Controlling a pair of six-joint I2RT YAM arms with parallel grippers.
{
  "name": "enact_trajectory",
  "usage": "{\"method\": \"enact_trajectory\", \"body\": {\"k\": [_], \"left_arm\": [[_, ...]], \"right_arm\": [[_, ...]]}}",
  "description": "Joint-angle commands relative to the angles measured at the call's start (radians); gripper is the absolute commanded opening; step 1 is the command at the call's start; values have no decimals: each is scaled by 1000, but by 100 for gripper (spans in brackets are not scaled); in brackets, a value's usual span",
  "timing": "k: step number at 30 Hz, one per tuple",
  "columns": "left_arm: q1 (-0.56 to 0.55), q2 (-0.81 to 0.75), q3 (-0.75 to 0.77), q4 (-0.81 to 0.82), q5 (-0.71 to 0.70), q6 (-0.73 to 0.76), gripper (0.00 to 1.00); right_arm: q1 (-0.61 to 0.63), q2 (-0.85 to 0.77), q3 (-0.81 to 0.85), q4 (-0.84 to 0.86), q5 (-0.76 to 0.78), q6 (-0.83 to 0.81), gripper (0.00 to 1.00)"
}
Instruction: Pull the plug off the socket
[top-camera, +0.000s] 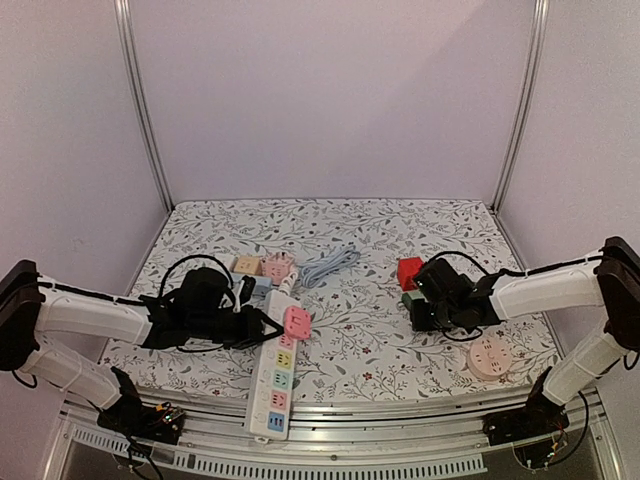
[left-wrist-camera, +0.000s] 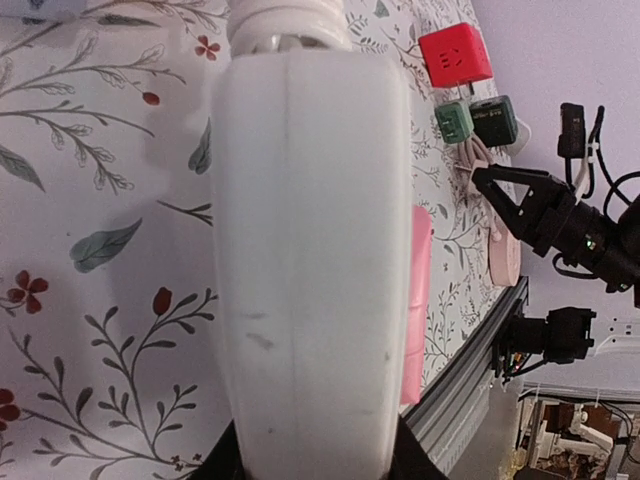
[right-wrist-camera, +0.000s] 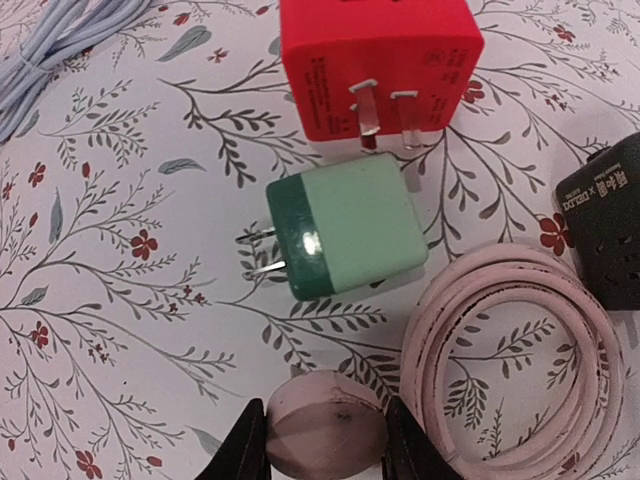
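Observation:
A white power strip (top-camera: 277, 385) with coloured sockets lies near the front edge, and a pink plug (top-camera: 297, 321) sits in its far end. My left gripper (top-camera: 262, 325) is shut across that end. In the left wrist view the strip's white body (left-wrist-camera: 310, 250) fills the frame between my black fingers (left-wrist-camera: 222, 462), and the pink plug (left-wrist-camera: 418, 300) shows along its right side. My right gripper (top-camera: 425, 312) is far from the strip. In its wrist view the right gripper (right-wrist-camera: 325, 440) is shut on a round pink cord end (right-wrist-camera: 328, 430) beside a coiled pink cord (right-wrist-camera: 520, 360).
A green adapter (right-wrist-camera: 345, 238), a red cube adapter (right-wrist-camera: 375, 65) and a black adapter (right-wrist-camera: 610, 215) lie just ahead of the right gripper. A pink round disc (top-camera: 490, 357) sits front right. A grey cable bundle (top-camera: 328, 266) and small cubes (top-camera: 262, 266) lie behind the strip.

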Motion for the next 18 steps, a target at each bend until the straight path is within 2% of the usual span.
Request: {"method": "enact_trajectory", "body": {"k": [1, 2, 10, 13, 15, 18], "left_arm": [[9, -29, 1, 117, 61, 15, 22], [8, -30, 2, 117, 61, 16, 22], [8, -32, -2, 153, 76, 2, 22], [8, -33, -4, 185, 91, 4, 22], [9, -39, -5, 214, 104, 6, 21], [9, -42, 1, 255, 131, 12, 21]], "right_arm": [[-57, -36, -34, -35, -8, -18, 0], [-59, -44, -34, -40, -13, -20, 4], [-60, -172, -26, -124, -105, -23, 60], [-56, -269, -14, -174, -152, -16, 77], [-40, -341, -3, -197, -177, -3, 84], [-5, -423, 8, -200, -208, 26, 88]]}}
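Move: The right hand already holds the small pink cord plug low over the table; the set-down spot is about 2 cm to its right and 1 cm ahead, a centimetre lower. The green plug lies roughly 6 cm ahead and 1 cm left, the red cube some 12 cm ahead and 1 cm left, and the coiled cord about 3 cm ahead and 6 cm right, all near its height. From the left hand, the cord plug is about 31 cm right, 3 cm ahead and 4 cm lower. The right hand carries the cord plug about 2 cm to the right, on the near side of the green plug, then opens its fingers wide, lets go of it and rises some 7 cm, drawing back 2 to 3 cm and turning about 10 degrees so that its left side comes up. The left hand meanwhile keeps its grip on the white power strip and eases it up and slightly to the right, about 1 cm each way. ##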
